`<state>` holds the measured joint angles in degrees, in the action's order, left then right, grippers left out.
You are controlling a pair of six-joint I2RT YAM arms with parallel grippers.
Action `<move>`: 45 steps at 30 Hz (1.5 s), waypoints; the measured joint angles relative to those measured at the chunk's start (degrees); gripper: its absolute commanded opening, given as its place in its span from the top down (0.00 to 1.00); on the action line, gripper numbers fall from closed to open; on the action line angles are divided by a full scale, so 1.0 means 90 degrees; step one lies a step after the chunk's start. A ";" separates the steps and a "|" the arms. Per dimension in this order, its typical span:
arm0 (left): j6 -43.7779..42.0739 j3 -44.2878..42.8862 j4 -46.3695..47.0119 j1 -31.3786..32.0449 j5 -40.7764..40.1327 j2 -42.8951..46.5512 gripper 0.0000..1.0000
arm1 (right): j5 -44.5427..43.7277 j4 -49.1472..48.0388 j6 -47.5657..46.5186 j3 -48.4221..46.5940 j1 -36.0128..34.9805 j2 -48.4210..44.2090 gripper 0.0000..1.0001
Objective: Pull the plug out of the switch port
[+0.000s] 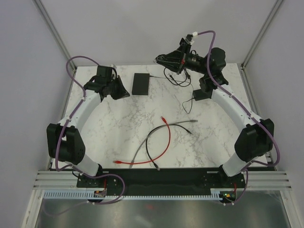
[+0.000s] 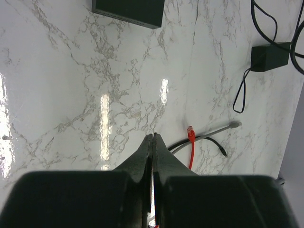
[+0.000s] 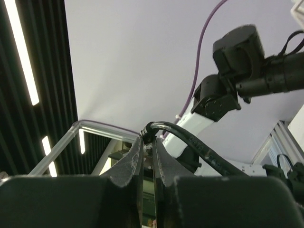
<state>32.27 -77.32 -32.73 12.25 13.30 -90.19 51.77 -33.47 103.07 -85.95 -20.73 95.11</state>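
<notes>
The switch (image 1: 140, 83) is a flat black box lying at the back of the marble table; its near edge also shows at the top of the left wrist view (image 2: 128, 10). My right gripper (image 1: 159, 59) hangs in the air behind and to the right of the switch, tilted upward. It is shut on a black plug (image 3: 152, 131), whose thick black cable (image 3: 204, 149) bends away to the right. The plug is clear of the switch. My left gripper (image 1: 126, 94) sits low, just left of the switch, shut and empty (image 2: 153, 136).
A small black power adapter (image 1: 202, 94) with thin black cords lies right of the switch, also seen in the left wrist view (image 2: 270, 56). Loose red (image 1: 167, 137), grey (image 1: 183, 123) and black (image 1: 154, 133) cables lie mid-table. Frame posts and grey walls enclose the table.
</notes>
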 measured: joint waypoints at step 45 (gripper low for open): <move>-0.0012 0.0515 -0.0068 -0.0092 -0.0092 0.0721 0.98 | 0.1336 0.2599 -0.1430 -0.0005 -0.1603 -0.0933 1.00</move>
<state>32.16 -72.69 -33.34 11.42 12.47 -83.70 63.79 -10.09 90.19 -86.00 -35.16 86.72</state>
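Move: The right hand holds the black cable high up; the loose cables it is being taken to lie about 46 cm below it, some 6 cm back and 2 cm to its left. The red plug is about 7 cm ahead and 2 cm right, the switch some 27 cm ahead and 10 cm left, the power adapter 21 cm ahead and 22 cm right. From the left hand, the loose cables lie about 11 cm back, 14 cm right and 18 cm down. Still holding the black cable, the right hand dips some 12 cm, rises, and sweeps back about 16 cm. ##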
